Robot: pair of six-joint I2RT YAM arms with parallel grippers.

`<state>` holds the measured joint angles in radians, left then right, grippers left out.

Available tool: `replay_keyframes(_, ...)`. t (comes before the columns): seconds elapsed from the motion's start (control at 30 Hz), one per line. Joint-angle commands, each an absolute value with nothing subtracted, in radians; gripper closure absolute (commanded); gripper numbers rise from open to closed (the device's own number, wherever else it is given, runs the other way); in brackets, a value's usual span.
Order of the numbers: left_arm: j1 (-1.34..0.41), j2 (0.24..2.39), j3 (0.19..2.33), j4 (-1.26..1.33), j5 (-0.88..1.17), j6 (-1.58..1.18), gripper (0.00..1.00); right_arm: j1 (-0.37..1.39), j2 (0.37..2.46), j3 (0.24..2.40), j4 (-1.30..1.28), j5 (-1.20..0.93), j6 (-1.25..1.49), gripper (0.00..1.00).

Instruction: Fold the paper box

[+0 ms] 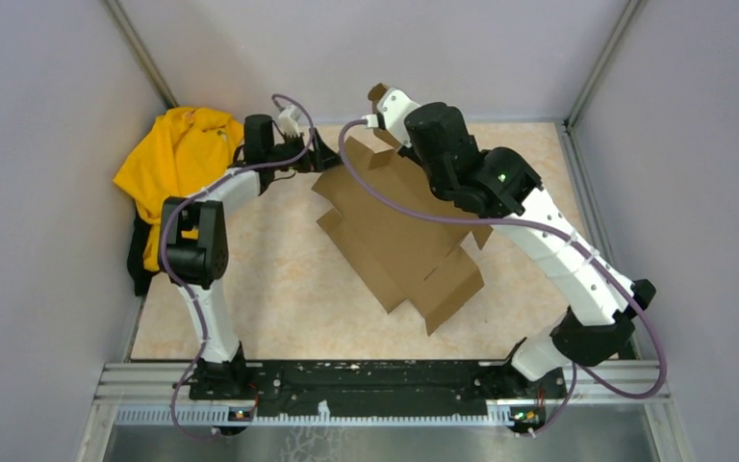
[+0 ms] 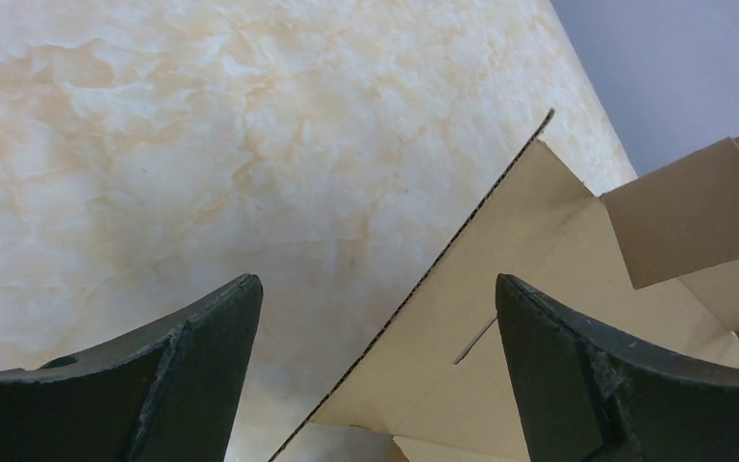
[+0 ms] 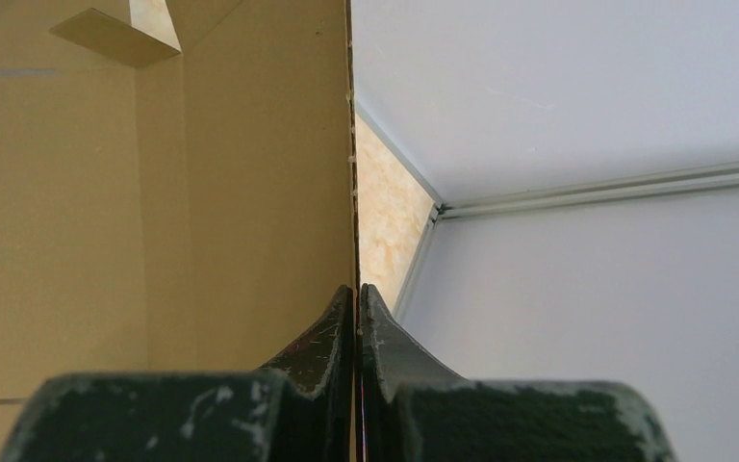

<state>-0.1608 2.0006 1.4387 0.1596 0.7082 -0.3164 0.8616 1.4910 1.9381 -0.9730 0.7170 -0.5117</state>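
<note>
The paper box (image 1: 399, 226) is a brown cardboard sheet with flaps, lying slantwise in the middle of the table, its far end lifted. My right gripper (image 3: 358, 294) is shut on the edge of that raised flap (image 3: 241, 192), which the right wrist view shows edge-on between the fingers. My left gripper (image 1: 322, 152) hovers at the sheet's far left corner, open wide. In the left wrist view the cardboard's edge slants up between the two fingers (image 2: 202, 356) to a corner ahead of the right one's tip, touching neither.
A yellow cloth garment (image 1: 178, 154) is heaped at the table's far left corner. Grey walls close in the table on three sides. The arms' mounting rail (image 1: 375, 375) runs along the near edge.
</note>
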Motion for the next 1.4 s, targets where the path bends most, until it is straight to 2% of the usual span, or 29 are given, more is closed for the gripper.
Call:
replay_keyframes(0.0, -0.159, 1.984, 1.381, 0.277, 0.827, -0.305, 0.04, 0.87, 1.449, 1.921, -0.92, 0.709, -0.502, 1.0)
replay_keyframes(0.23, -0.165, 1.975, 1.312, 0.313, 0.854, -0.311, 0.12, 0.87, 1.452, 1.889, -0.896, 0.71, -0.516, 1.0)
replay_keyframes(0.4, -0.176, 1.982, 1.309, 0.303, 0.832, -0.301, 0.3, 0.871, 1.455, 1.888, -0.894, 0.715, -0.518, 1.0)
replay_keyframes(0.6, -0.199, 1.999, 1.331, 0.254, 0.8, -0.265, 0.4, 0.87, 1.452, 1.881, -0.894, 0.71, -0.518, 1.0)
replay_keyframes(0.77, -0.22, 1.989, 1.309, 0.254, 0.79, -0.249, 0.52, 0.869, 1.453, 1.871, -0.885, 0.716, -0.524, 1.0)
replay_keyframes(1.0, -0.251, 1.966, 1.277, 0.244, 0.74, -0.228, 0.57, 0.87, 1.464, 1.865, -0.885, 0.732, -0.53, 1.0)
replay_keyframes(1.37, -0.31, 1.828, 1.097, 0.337, 0.667, -0.228, 0.61, 0.884, 1.512, 1.867, -0.913, 0.772, -0.523, 1.0)
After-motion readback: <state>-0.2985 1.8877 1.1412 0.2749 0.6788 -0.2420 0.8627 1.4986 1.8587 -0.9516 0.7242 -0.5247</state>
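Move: From the left hand, the box's left edge, its target, lies about 5 cm back, 1 cm to the right and 5 cm below. A raised flap of the same box stands some 8 cm right and 2 cm ahead, a little lower; the green block lies on the table about 11 cm left, 3 cm ahead and 15 cm down. From the right hand, which holds the box up, that left edge is roughly 13 cm ahead, 18 cm left and 29 cm below. Back, down and to the right goes the left hand, about 10 cm in all, onto the box's left edge: first a quick dip, then a slow creep rightward while the fingers close from wide open to under half, one on each side of the cardboard, and a last faster pull back. The right hand keeps its pinch on the raised edge and sinks some 3 cm. ##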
